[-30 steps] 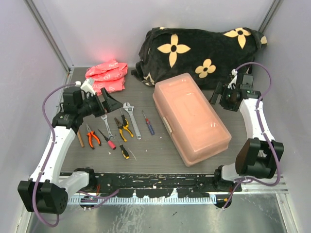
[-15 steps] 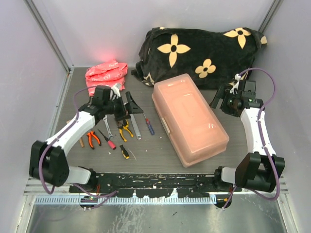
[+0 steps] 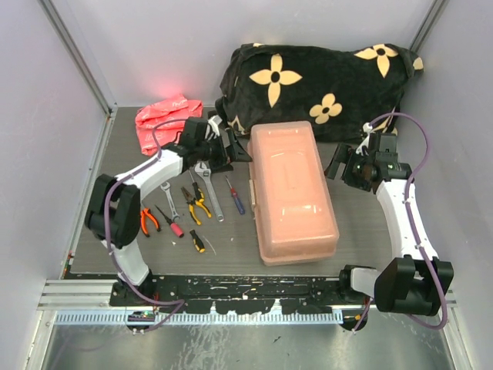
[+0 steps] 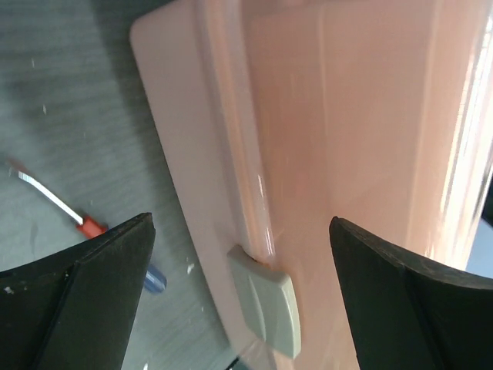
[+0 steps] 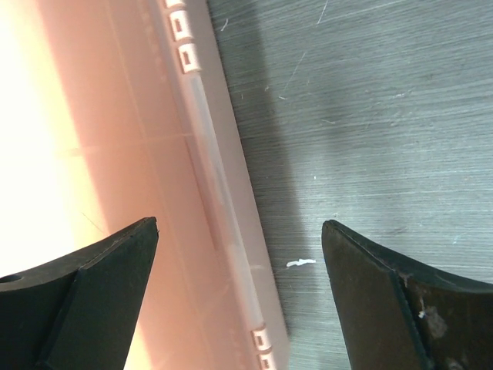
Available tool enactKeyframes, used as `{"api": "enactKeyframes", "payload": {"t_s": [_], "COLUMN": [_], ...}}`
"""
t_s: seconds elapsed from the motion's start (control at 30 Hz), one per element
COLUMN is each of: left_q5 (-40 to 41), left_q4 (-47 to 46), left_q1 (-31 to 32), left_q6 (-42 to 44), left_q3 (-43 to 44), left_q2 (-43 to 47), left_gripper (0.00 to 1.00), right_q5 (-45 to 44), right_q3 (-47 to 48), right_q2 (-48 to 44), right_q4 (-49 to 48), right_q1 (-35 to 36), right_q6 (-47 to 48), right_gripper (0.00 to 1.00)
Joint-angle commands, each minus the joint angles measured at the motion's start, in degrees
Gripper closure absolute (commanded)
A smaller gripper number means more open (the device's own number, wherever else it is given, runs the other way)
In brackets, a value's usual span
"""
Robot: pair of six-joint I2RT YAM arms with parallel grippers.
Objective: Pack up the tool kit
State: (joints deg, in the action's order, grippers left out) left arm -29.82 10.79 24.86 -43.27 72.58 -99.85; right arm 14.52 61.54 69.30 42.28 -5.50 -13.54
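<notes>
The salmon-pink toolbox [image 3: 293, 193] lies closed in the middle of the table, long side running front to back. My left gripper [image 3: 235, 150] is open at its far left side; in the left wrist view the fingers straddle the box wall [image 4: 347, 154] and its pale latch [image 4: 266, 304]. My right gripper [image 3: 339, 166] is open at the box's right side, one finger over the lid [image 5: 115, 154], the other over bare table. Loose tools lie left of the box: a silver wrench [image 3: 208, 189], yellow-handled pliers [image 3: 199, 202], orange pliers [image 3: 146, 220], a screwdriver [image 3: 235, 195].
A black fabric with yellow flowers [image 3: 323, 77] is heaped behind the box. A bright pink bag [image 3: 162, 119] lies at the back left. A pink-handled screwdriver [image 3: 171, 222] and a small yellow-and-black tool [image 3: 198, 240] lie near the front left. Walls close in both sides.
My left arm swung from over the tools to the toolbox's far left side. The toolbox turned from a slant to nearly front-to-back. The right gripper shifted slightly toward the box.
</notes>
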Motion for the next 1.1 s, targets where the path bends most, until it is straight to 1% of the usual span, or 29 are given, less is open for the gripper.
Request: {"api": "enactKeyframes", "payload": {"t_s": [0.0, 0.17, 0.23, 0.33, 0.43, 0.53, 0.63, 0.93, 1.07], "left_q5": [-1.91, -2.04, -1.80, -1.09, 0.20, 0.91, 1.44, 0.16, 0.04], "left_q4": [-5.42, -3.96, -3.56, -3.49, -2.92, -1.66, -0.25, 7.75, 9.52], "left_q1": [1.15, 1.29, 1.18, 0.60, -0.34, -0.77, -0.70, 0.35, 1.05], "left_q6": [-0.66, 0.21, 0.46, -0.22, -0.67, -0.37, -0.26, 1.17, 1.46], "left_q3": [7.57, 13.74, 14.31, 12.96, 9.63, 4.82, -0.67, -15.20, -20.08], "left_q2": [-5.19, -8.89, -8.27, -5.71, -1.42, 3.83, 9.51, 28.96, 33.83], "left_gripper": [0.02, 0.02, 0.02, 0.02, 0.02, 0.02, 0.02, 0.02, 0.02], "right_q5": [3.23, 1.51, 0.48, -0.94, -1.53, -1.42, -1.60, -0.60, -0.53], "right_q3": [-0.99, -0.54, 0.93, 6.06, 11.18, 13.75, 13.23, 10.75, 11.75], "right_q2": [-2.76, -3.60, -4.37, -4.76, -4.64, -3.61, -1.48, 6.59, 10.00], "right_q4": [1.84, 2.50, 3.04, 5.05, 6.86, 7.37, 6.61, -0.93, -3.26], "right_q1": [2.00, 2.07, 2.06, 2.07, 2.06, 2.07, 2.07, 2.09, 2.18], "right_q6": [-1.29, -1.31, -1.38, -1.53, -1.87, -2.06, -1.36, -1.64, -1.96], "right_gripper": [0.07, 0.07, 0.07, 0.07, 0.07, 0.06, 0.06, 0.06, 0.06]}}
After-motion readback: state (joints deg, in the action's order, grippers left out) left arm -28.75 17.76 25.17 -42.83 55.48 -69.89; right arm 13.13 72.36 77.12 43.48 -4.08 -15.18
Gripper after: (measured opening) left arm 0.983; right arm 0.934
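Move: The box's middle lies about 15 cm right of the left hand and some 9 cm back. Its far left edge is right beside those fingers. Back from the left hand lie the blue screwdriver (9 cm back, 3 cm left) and the big wrench (9 cm back, 10 cm left), both some 14 cm lower. From the right hand, the box's middle is about 12 cm left and 9 cm back. Push the left gripper, fingers open, forward and a little right against the far left part of the box for about 5 cm, then draw it back some 15 cm, drifting left and rising, to beside the latch side. Meanwhile ease the open right gripper back 2 cm at the box's right side, hop it up about 8 cm, then lower it partway while going forward. ##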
